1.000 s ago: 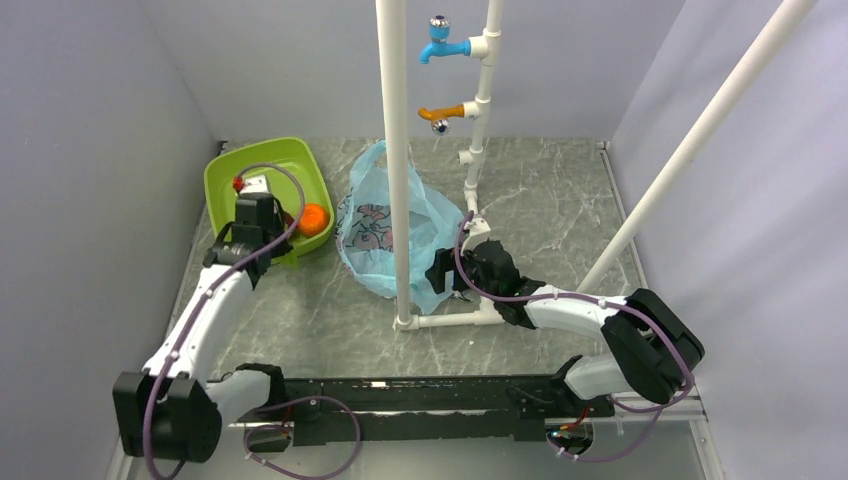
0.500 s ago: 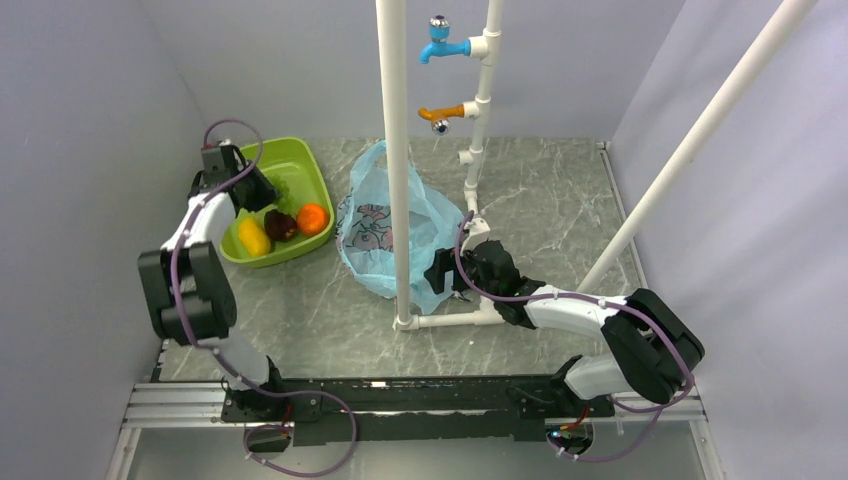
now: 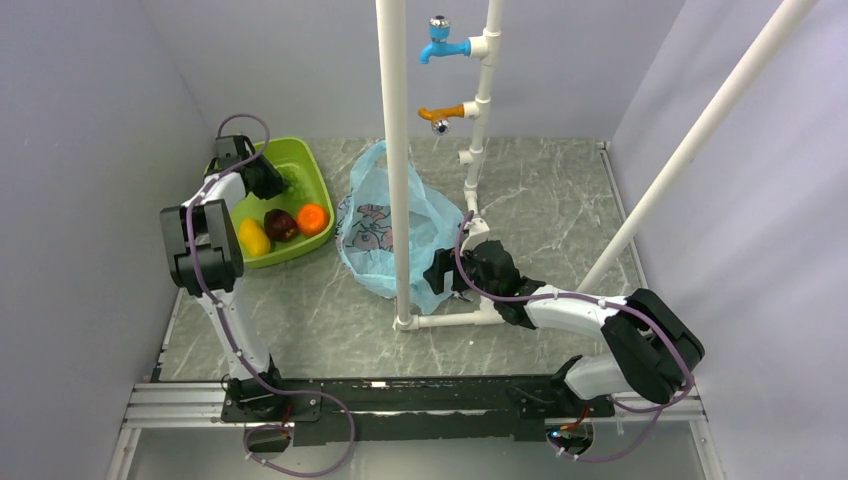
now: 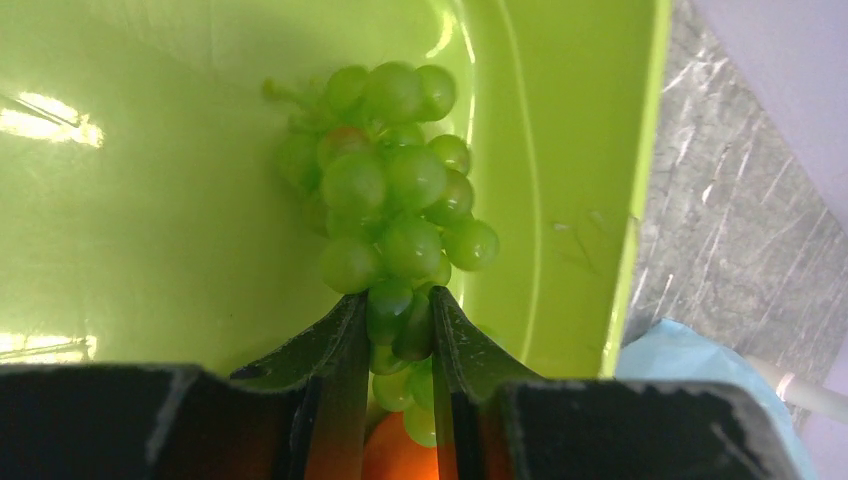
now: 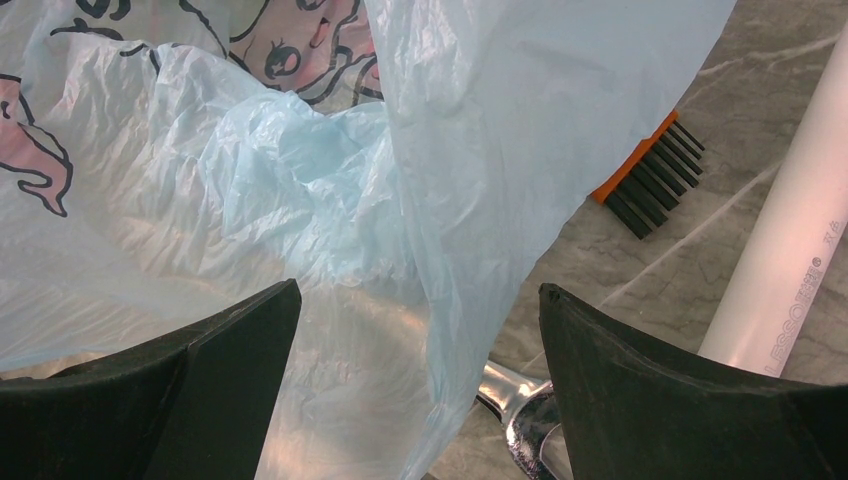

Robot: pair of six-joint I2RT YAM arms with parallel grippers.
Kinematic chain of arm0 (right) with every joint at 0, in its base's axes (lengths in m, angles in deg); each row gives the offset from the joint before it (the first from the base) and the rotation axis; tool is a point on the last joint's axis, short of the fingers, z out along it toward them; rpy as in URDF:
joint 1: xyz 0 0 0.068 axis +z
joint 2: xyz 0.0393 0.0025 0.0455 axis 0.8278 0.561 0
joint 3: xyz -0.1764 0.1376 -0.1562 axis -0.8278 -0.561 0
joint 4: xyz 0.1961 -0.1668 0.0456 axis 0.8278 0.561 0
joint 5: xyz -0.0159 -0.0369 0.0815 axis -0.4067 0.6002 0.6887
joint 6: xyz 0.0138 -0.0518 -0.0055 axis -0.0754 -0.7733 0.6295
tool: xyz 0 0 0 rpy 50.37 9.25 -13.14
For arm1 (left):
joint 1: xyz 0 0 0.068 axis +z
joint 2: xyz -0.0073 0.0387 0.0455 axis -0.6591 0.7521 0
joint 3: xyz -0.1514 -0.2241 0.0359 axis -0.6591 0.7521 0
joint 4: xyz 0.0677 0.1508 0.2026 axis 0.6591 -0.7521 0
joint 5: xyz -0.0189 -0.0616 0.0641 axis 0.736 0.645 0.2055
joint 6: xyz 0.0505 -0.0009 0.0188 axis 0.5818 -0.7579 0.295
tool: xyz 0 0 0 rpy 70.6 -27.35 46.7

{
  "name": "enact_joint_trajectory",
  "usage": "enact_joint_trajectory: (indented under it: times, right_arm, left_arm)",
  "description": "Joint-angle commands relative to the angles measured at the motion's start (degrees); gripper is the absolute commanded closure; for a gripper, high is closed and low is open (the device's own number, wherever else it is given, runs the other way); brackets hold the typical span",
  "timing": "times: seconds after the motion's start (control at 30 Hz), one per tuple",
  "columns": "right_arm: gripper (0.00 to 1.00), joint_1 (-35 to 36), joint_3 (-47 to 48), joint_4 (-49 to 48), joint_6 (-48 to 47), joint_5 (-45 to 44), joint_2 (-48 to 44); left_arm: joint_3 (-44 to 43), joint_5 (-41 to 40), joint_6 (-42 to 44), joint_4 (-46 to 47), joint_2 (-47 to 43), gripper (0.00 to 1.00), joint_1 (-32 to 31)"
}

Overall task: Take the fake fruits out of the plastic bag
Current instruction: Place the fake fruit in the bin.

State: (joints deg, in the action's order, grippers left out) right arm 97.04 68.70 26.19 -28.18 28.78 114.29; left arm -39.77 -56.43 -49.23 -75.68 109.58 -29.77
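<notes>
My left gripper (image 4: 397,322) is shut on the green grape bunch (image 4: 395,190), pinching its lower grapes inside the lime-green tray (image 4: 150,200). From above, that gripper (image 3: 268,180) is at the tray's back with the grapes (image 3: 292,181) beside it. The yellow fruit (image 3: 254,237), the dark red fruit (image 3: 281,225) and the orange fruit (image 3: 312,218) lie in the tray. The light-blue plastic bag (image 3: 385,235) lies crumpled in the middle of the table. My right gripper (image 5: 420,330) stands open at the bag's (image 5: 300,200) near right edge, loose film between its jaws.
A white pipe frame (image 3: 398,160) with two taps rises just behind and through the bag area; its base bar runs beside my right gripper. An orange-and-black brush (image 5: 650,175) lies on the marble table by a pipe (image 5: 780,260). A slanted white pole (image 3: 690,140) crosses the right side.
My left arm has swung from over the tray's near side to its back, uncovering the yellow and dark red fruits lying in the tray. The right arm and the bag have not moved.
</notes>
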Motion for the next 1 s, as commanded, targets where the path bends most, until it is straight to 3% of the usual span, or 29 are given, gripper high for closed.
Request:
enact_joint_trajectory:
  times: [0.0, 0.27, 0.4, 0.47, 0.73, 0.97]
  right_arm:
    - [0.08, -0.13, 0.93, -2.87, 0.28, 0.27, -1.19]
    - [0.08, -0.10, 0.97, -2.82, 0.28, 0.44, -1.20]
    - [0.08, -0.07, 0.65, -3.03, 0.15, 0.28, -1.58]
    - [0.08, -0.15, 0.46, -3.15, 0.03, 0.05, -1.88]
    - [0.08, -0.10, -0.33, -3.73, -0.58, -0.53, -2.68]
    - [0.07, -0.19, -0.49, -3.87, -1.10, -1.08, -2.66]
  left_arm:
    - [-4.11, 1.42, -1.29, 1.66, 2.29, 0.91, -0.69]
    - [-4.38, 2.59, -0.17, -0.28, 4.38, 0.78, -1.39]
    - [-3.54, 2.69, 1.00, -0.62, 3.31, 0.50, -1.45]
    - [-3.10, 2.88, 2.20, -0.87, 1.92, 0.41, -1.51]
    - [-3.05, 1.36, 10.70, -7.06, -8.02, 0.33, -2.35]
    - [10.82, 7.15, 15.89, -6.01, -26.30, 0.29, -3.77]
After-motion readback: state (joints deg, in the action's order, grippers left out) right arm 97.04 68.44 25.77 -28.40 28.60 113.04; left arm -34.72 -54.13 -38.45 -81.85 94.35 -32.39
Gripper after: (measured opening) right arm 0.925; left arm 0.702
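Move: The left hand still pinches the grapes low on the bunch; the bare bin floor meant for them lies roughly 5 cm below it, about 2 cm ahead and 2 cm right. The orange is some 8 cm back and 7 cm right, the dark red fruit about 11 cm back and 2 cm right, the mango roughly 14 cm back and 4 cm left. From the right hand that floor spot is about 24 cm ahead and 36 cm left. Left hand lowers the grapes about 2 cm to the bin floor, opens, then rises 10 cm, drawing back. ##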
